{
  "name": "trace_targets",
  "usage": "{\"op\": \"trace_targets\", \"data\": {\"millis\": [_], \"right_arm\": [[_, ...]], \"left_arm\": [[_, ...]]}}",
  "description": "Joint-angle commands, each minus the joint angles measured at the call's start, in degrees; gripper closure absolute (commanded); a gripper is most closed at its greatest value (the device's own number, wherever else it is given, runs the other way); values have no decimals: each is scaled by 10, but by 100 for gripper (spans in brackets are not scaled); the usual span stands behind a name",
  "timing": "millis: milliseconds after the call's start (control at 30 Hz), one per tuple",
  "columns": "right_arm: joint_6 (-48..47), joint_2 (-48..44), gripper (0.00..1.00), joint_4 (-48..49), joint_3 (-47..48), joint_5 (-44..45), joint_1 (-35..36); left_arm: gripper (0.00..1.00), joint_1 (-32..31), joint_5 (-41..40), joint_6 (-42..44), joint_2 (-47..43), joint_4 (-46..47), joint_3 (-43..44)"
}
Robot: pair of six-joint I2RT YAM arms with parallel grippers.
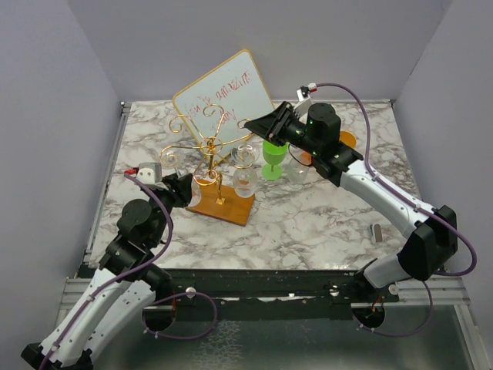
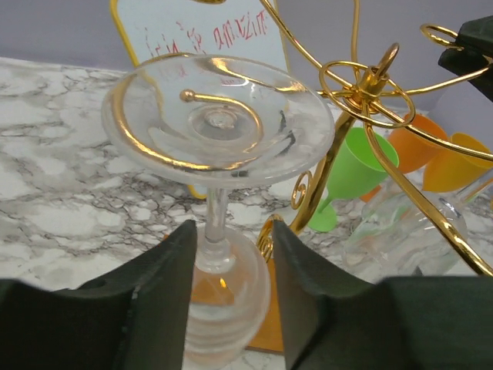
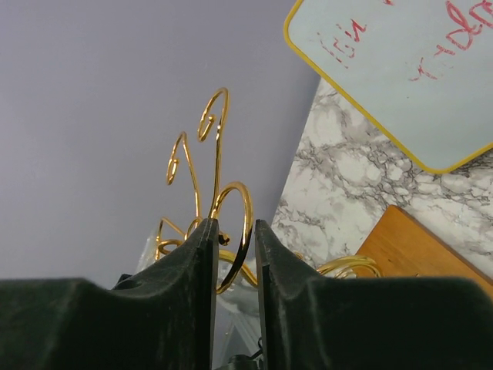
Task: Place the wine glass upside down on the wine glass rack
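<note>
A clear wine glass [image 2: 219, 127] hangs upside down, its round foot resting in a gold spiral arm of the wine glass rack [image 1: 209, 150]. Its stem and bowl hang down between the fingers of my left gripper [image 2: 231, 231]. That gripper is open, with a gap on each side of the stem. It sits low at the rack's left side [image 1: 185, 190], over the wooden base [image 1: 231, 206]. My right gripper [image 3: 235, 225] is at the rack's top right [image 1: 246, 123]. Its fingers stand slightly open with a gold curl [image 3: 245, 231] between them.
One more clear glass hangs on the rack's right side. A green glass [image 1: 273, 158] and orange cups [image 1: 347, 140] stand behind the right arm. A tilted whiteboard [image 1: 223, 92] leans at the back. A small grey object [image 1: 377, 231] lies at the right.
</note>
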Motion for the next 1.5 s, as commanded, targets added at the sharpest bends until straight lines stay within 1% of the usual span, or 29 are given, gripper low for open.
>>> {"op": "trace_targets", "data": {"millis": [0,167,300,467,600,733,833,1000,1133,1200,1300,1400,1467], "right_arm": [[-39,-11,68,5,-3,7,-7],[-44,-20,60,1,2,0,-8],[-47,-30,48,0,1,-2,-7],[-58,-53,38,-1,-1,1,-8],[-80,-83,32,-17,-4,16,-7],[-114,-125,31,-56,-15,57,-7],[-149,-163,30,-114,-22,104,-7],[-195,-236,30,-218,-50,240,-7],[-218,-273,31,-304,-69,335,-7],[-233,-274,32,-346,-72,370,-7],[-238,-252,33,-401,-70,410,-8],[-229,-213,33,-398,-73,413,-8],[-206,-179,33,-396,-72,428,-7]], "left_arm": [[50,1,13,-26,-3,-43,7],[40,0,9,-37,-14,-74,13],[30,0,4,-46,-27,-97,22],[12,0,7,-66,-49,-145,38],[2,0,13,-88,-74,-181,55],[1,0,25,-104,-103,-218,78],[1,1,30,-113,-128,-248,100],[1,1,36,-121,-173,-290,149],[1,0,42,-111,-173,-313,207],[1,0,48,-98,-157,-318,240],[1,0,56,-75,-128,-317,282],[1,0,58,-48,-92,-313,318],[1,-1,62,-33,-67,-307,339]]}}
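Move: Hanging between the left fingers is the clear wine glass just hung, its middle 1 cm ahead and 1 below; the rack's hub lies 6 cm ahead, 7 right, 7 above, the other hung glass 4 ahead, 15 right, slightly below. From the right hand, at a rack curl, the standing clear glass is 5 cm ahead, 17 right, 27 below; at that level, the green glass is 9 ahead, 9 right, the orange 14 ahead, 22 right. Opening wide around the hung glass's stem, the left hand draws back some 13 cm and 6 left, first level, then climbing 14. The right fingers open further and come free of the curl; that hand lifts back about 6 cm, sweeps 18 right, then sinks towards the standing clear glass, swinging 30 degrees clockwise and tipping its fingers down. ##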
